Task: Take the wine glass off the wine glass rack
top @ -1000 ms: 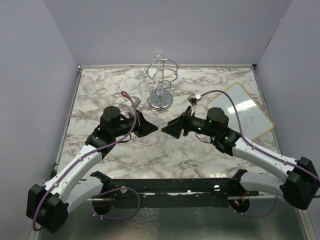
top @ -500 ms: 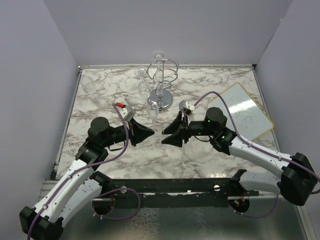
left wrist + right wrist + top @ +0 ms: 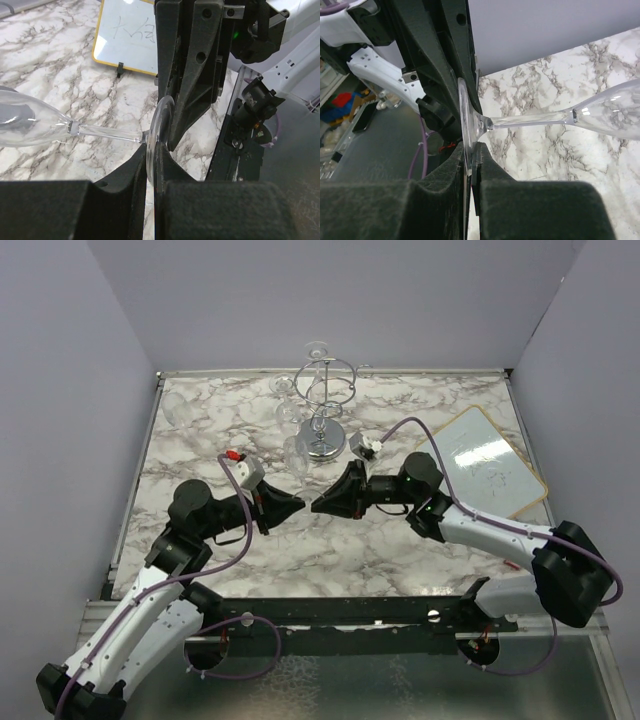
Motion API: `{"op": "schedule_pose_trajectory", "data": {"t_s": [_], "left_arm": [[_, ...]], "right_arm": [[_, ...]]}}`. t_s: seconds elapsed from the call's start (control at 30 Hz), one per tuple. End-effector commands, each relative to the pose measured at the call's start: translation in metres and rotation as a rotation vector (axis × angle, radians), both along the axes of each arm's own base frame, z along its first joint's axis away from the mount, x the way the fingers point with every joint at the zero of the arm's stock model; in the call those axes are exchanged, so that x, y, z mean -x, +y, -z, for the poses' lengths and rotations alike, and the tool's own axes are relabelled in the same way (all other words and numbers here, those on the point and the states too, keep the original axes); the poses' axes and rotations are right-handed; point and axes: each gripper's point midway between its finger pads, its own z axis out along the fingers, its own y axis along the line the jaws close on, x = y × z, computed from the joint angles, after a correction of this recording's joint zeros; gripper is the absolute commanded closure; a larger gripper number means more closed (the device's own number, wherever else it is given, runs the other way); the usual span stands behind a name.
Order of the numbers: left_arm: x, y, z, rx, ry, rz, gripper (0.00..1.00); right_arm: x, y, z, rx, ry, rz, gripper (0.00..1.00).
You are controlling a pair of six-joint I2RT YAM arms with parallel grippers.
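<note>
The wine glass (image 3: 297, 454) hangs sideways over the marble, off the wine glass rack (image 3: 325, 400), whose round mirrored base (image 3: 325, 445) stands just behind it. My left gripper (image 3: 300, 505) and right gripper (image 3: 316, 506) meet tip to tip, both shut on the glass's round foot. In the left wrist view the foot (image 3: 159, 120) sits between my left gripper's (image 3: 151, 160) black pads, with the stem (image 3: 105, 132) and bowl (image 3: 25, 120) pointing left. In the right wrist view my right gripper (image 3: 471, 155) pinches the same foot (image 3: 464, 115), and the stem (image 3: 530, 121) runs right.
Other clear glasses (image 3: 283, 385) still hang on the rack's arms. One more glass (image 3: 180, 408) lies at the table's far left. A yellow-framed whiteboard (image 3: 487, 462) lies at the right. Grey walls close in the table on three sides.
My right gripper has closed on the glass's foot. The left arm has risen a little with the glass, and the right arm has shifted slightly leftward.
</note>
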Motion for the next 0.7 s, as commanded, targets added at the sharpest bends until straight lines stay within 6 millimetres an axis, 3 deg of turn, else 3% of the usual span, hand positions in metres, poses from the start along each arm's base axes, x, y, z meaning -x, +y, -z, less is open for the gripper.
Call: {"op": "schedule_pose_trajectory", "data": {"t_s": [0.0,0.13,0.33,0.47,0.57,0.67], "left_arm": [[0.006,0.001,-0.003,-0.007,-0.058,0.020,1.00],[0.004,0.001,-0.009,-0.003,-0.047,0.013,0.98],[0.002,0.007,-0.026,0.000,-0.011,-0.039,0.45],[0.000,0.012,-0.049,0.026,0.022,-0.094,0.21],[-0.010,0.015,-0.065,0.044,0.103,-0.163,0.07],[-0.023,0.016,-0.070,0.061,0.231,-0.245,0.05]], "right_arm": [[0.000,0.000,-0.026,-0.115,-0.104,0.009,0.99],[0.001,0.002,-0.015,-0.106,-0.189,-0.012,0.99],[0.007,0.001,-0.002,-0.078,-0.346,-0.080,0.99],[0.012,-0.003,0.019,-0.051,-0.495,-0.125,0.99],[0.011,-0.006,0.036,-0.021,-0.595,-0.141,0.99],[0.012,-0.010,0.052,-0.003,-0.740,-0.164,0.99]]}}
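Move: Both grippers already pinch the foot of the wine glass, tip to tip. The glass lies about level with them, its bowl pointing forward: its middle is some 9 cm ahead and 1 cm right of the left hand, 9 cm ahead and 3 cm left of the right. From the left hand, the rack's base stands about 25 cm ahead, 4 cm right and 17 cm below; the hanging glass is some 20 cm ahead, 4 cm left, nearly level. Open the left gripper almost fully so it lets go of the glass's foot, and lift it about 7 cm up and away. Keep the right gripper's pinch on the foot; once the left fingers are opening, lower the right hand some 4 cm and roll it about 25 degrees around its own fingers so the bowl end tips up. ##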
